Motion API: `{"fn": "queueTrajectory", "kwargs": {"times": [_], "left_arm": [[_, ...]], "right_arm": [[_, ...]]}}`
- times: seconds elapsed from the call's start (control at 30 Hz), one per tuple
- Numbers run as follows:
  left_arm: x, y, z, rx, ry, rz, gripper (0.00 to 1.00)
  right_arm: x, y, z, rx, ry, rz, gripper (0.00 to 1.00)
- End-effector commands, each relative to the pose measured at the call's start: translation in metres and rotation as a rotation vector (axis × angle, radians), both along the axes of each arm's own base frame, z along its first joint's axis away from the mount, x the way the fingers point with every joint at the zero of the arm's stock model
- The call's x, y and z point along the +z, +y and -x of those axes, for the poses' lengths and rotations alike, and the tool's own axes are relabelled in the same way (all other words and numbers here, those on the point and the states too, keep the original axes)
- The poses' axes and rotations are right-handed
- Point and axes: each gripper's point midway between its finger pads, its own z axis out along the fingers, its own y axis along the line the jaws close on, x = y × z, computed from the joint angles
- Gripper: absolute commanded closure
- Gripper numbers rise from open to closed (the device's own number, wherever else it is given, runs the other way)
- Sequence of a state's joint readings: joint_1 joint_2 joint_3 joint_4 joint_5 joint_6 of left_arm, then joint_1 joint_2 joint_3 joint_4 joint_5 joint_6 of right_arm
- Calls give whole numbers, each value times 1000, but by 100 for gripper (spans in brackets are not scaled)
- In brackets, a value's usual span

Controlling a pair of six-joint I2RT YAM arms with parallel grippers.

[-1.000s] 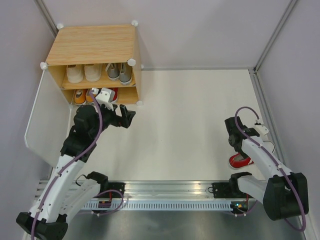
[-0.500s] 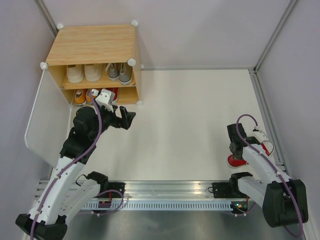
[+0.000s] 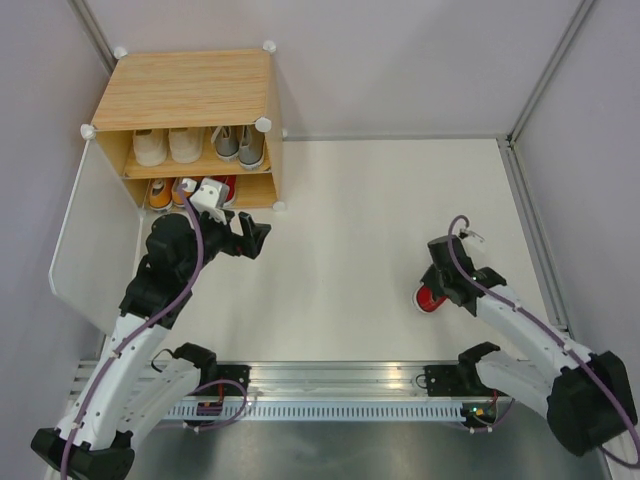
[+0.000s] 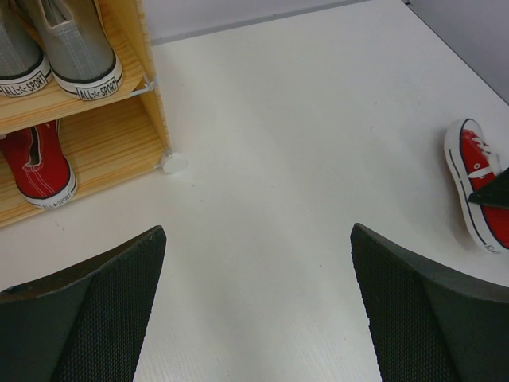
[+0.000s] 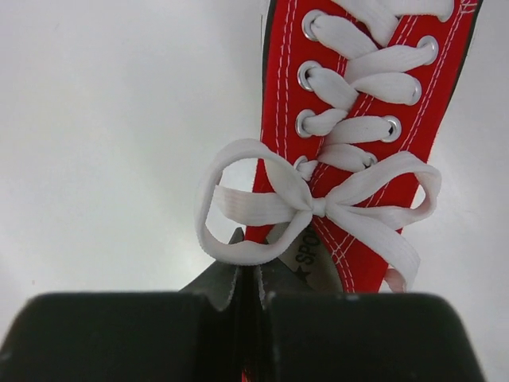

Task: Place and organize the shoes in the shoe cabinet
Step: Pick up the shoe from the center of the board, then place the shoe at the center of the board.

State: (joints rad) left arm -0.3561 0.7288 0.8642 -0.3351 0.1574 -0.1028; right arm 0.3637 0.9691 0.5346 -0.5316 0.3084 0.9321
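The shoe cabinet [image 3: 185,90] stands at the far left with its door [image 3: 85,250] swung open. On its upper shelf are a cream pair [image 3: 167,146] and a grey pair [image 3: 240,146]; the lower shelf holds orange shoes [image 3: 160,192] and one red shoe [image 4: 36,163]. Another red shoe [image 3: 432,298] is at the right of the table, and my right gripper [image 5: 256,274] is shut on the canvas edge by its laces. My left gripper [image 4: 258,278] hangs open in front of the cabinet, nothing between its fingers.
A white corner connector [image 4: 172,163] marks the cabinet's near right foot. Metal frame posts and grey walls close in the white table on the left, back and right. The arms' base rail [image 3: 330,385] runs along the near edge.
My right gripper closed on the red shoe near the right edge and carried it left toward the table's middle. The left arm stayed still and open.
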Motion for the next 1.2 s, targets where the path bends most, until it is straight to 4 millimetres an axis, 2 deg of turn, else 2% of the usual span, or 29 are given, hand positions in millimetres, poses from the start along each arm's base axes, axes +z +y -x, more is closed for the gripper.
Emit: {"fn": "queueTrajectory", "kwargs": {"times": [0.0, 0.03, 0.07, 0.1, 0.13, 0.17, 0.2, 0.23, 0.27, 0.3, 0.33, 0.37, 0.4, 0.43, 0.47, 0.5, 0.57, 0.67, 0.77, 0.8, 0.83, 0.9, 0.93, 1.0, 1.07, 1.1, 1.13, 1.17], "left_arm": [[7, 6, -1, 18, -48, -31, 0], [6, 6, -1, 19, -47, -33, 0], [7, 6, -2, 22, -49, -33, 0], [6, 6, -2, 22, -47, -34, 0], [6, 7, -2, 25, -47, -34, 0], [7, 8, -2, 29, -48, -37, 0], [6, 9, -3, 35, -48, -40, 0], [6, 10, -3, 40, -50, -41, 0], [5, 11, -4, 47, -49, -47, 0], [5, 12, -4, 52, -51, -48, 0], [4, 12, -4, 53, -49, -51, 0], [3, 13, -5, 60, -47, -54, 0], [2, 14, -6, 66, -47, -55, 0], [2, 15, -6, 71, -47, -54, 0], [2, 17, -7, 85, -44, -54, 0], [2, 17, -7, 87, -45, -53, 0], [0, 18, -8, 91, -38, -57, 0], [0, 19, -9, 100, -39, -59, 0], [-1, 20, -9, 106, -36, -61, 0], [-1, 20, -10, 109, -36, -61, 0], [-1, 21, -10, 113, -35, -60, 0], [-2, 20, -10, 111, -33, -62, 0], [-1, 21, -11, 115, -35, -62, 0], [-1, 24, -12, 136, -30, -64, 0], [-5, 30, -16, 176, -16, -67, 0], [-6, 31, -17, 189, -10, -66, 0], [-10, 36, -21, 222, 5, -71, 0], [-12, 37, -22, 244, 19, -57, 0]], "right_arm": [[40, 60, -44, 96, -159, -64, 99], [56, 87, -51, 150, -198, -89, 99], [46, 102, -54, 172, -164, -74, 99], [48, 115, -59, 180, -174, -71, 99], [67, 148, -65, 234, -214, -99, 99], [52, 164, -68, 255, -176, -69, 99], [53, 190, -64, 305, -177, -70, 99], [72, 216, -73, 328, -211, -104, 99], [53, 234, -74, 354, -170, -85, 99], [66, 269, -71, 416, -181, -144, 99], [66, 287, -70, 440, -185, -164, 99], [49, 302, -68, 461, -155, -149, 99], [47, 319, -60, 492, -153, -156, 99], [55, 336, -62, 507, -162, -189, 99], [38, 345, -59, 524, -130, -186, 99], [39, 355, -58, 536, -126, -207, 99], [31, 366, -56, 550, -112, -227, 99], [34, 372, -56, 575, -124, -223, 97], [49, 373, -56, 608, -154, -223, 66], [54, 373, -55, 611, -162, -229, 52], [65, 372, -54, 617, -184, -241, 48], [76, 369, -54, 629, -205, -239, 38], [88, 367, -53, 633, -220, -249, 38], [98, 363, -53, 636, -234, -251, 36], [115, 354, -53, 627, -251, -262, 36], [114, 346, -54, 620, -250, -257, 36], [129, 339, -53, 619, -275, -274, 36], [132, 333, -53, 612, -277, -273, 36]]}}
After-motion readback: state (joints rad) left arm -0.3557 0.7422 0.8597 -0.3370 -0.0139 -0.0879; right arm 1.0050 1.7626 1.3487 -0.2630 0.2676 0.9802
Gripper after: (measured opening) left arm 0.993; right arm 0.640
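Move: My right hand already carries the red shoe, pinched at the upper beside its opening. The clear spot at the board's centre lies about 35 cm to its left, 4 cm ahead and 5 cm below. The cabinet's right front corner stands some 40 cm left and 19 cm ahead of this hand; the shelved red shoe is about 12 cm left and 5 cm beyond that corner. From my empty left hand, the spot is roughly 6 cm right, 5 cm ahead and 26 cm down. I sweep the held red shoe fast to the left with my right hand, about 35 cm and slightly forward across the board, turning it counter-clockwise some 35 degrees and dipping a little at the end. There I stop, open the fingers to let the shoe go, and rise straight off it by roughly 9 cm. My left hand, wide open, eases 3 cm left, turning slightly counter-clockwise. ##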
